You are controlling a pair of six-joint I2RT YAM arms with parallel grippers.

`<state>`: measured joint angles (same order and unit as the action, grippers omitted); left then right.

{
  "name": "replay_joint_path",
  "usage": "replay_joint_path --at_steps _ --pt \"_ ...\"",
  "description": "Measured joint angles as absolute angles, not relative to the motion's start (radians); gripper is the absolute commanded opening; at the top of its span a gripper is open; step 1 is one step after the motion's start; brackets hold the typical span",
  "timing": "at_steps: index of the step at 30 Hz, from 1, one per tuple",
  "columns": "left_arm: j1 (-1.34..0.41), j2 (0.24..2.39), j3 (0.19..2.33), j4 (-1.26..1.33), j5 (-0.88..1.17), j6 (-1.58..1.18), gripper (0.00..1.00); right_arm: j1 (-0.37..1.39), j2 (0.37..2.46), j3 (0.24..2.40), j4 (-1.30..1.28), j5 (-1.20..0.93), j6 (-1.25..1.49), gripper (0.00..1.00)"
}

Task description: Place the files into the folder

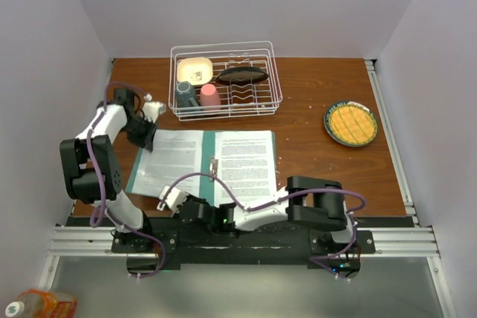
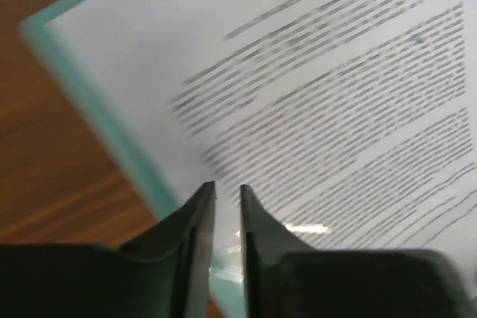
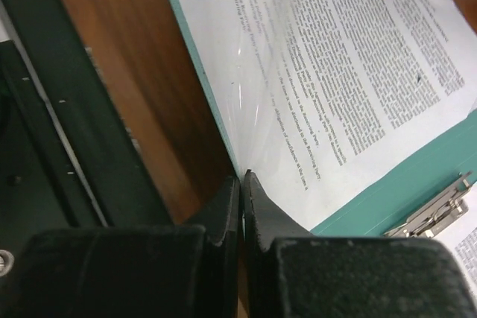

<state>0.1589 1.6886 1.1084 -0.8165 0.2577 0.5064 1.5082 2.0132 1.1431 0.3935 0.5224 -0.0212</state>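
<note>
The teal folder (image 1: 208, 154) lies open on the wooden table, with printed files (image 1: 246, 163) on its right half and more sheets on its left half. At the folder's far left corner my left gripper (image 1: 147, 133) has its jaws nearly together; in the left wrist view they (image 2: 227, 188) are slightly apart above the sheet (image 2: 335, 72), holding nothing. My right gripper (image 1: 165, 200) is at the left half's near edge. In the right wrist view it (image 3: 243, 176) is shut on that edge of the folder (image 3: 417, 176) and the sheet (image 3: 358, 57). The metal clip (image 3: 436, 212) shows beside it.
A white wire dish rack (image 1: 223, 80) with cups and a bowl stands just beyond the folder. A plate with a yellow grid (image 1: 350, 123) sits at the right. Walls close in on both sides, and a metal rail (image 1: 246, 242) runs along the near edge.
</note>
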Motion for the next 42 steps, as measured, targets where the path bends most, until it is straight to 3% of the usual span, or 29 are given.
replay_joint_path --at_steps 3,6,9,13,24,31,36,42 --pt "0.159 1.67 1.326 -0.885 0.249 0.482 0.73 1.499 1.947 1.08 0.396 0.575 0.004 0.0" --pt "0.164 1.622 1.552 -0.879 0.217 0.443 1.0 1.497 1.887 1.023 0.394 0.612 0.024 0.0" --pt "0.177 1.534 1.722 -0.839 0.18 0.397 1.0 1.498 1.798 0.953 0.389 0.632 0.051 0.0" --pt "0.184 1.402 1.783 -0.795 0.165 0.351 1.0 1.498 1.61 0.823 0.406 0.636 0.121 0.0" --pt "0.184 1.436 1.612 -0.829 0.25 0.281 1.0 1.499 0.803 0.212 0.54 0.668 0.594 0.0" --pt "0.184 1.431 1.58 -0.83 0.29 0.27 1.0 1.498 0.459 0.152 0.309 0.759 0.998 0.0" --pt "0.184 1.401 1.528 -0.823 0.312 0.27 1.0 1.498 0.401 0.154 0.331 0.791 1.111 0.0" --pt "0.184 1.39 1.493 -0.814 0.333 0.27 1.0 1.497 0.657 0.321 0.439 0.723 0.997 0.0"
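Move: The right hand already pinches the near edge of the folder's left cover, slightly raised. The right sheet, on the half the cover will close over, is centred about 19 cm to its right, 11 cm ahead and 5 cm below; the metal clip lies some 9 cm right and 11 cm ahead, the left sheet's middle 5 cm left and 13 cm ahead. From the left hand, the right sheet is about 32 cm right, 7 cm back and a little below. Keeping its pinch on the left cover's near edge, the right hand sweeps some 25 cm right and climbs about 18 cm, easing back left slightly at the very end, while it rolls about 70 degrees, left side up, to swing the cover over towards the right sheet. The left hand springs quickly up and forward, clear of the folder's left side, opening wide and tilting its fingers outward, then sinks back to end about 23 cm higher and 8 cm farther forward. ##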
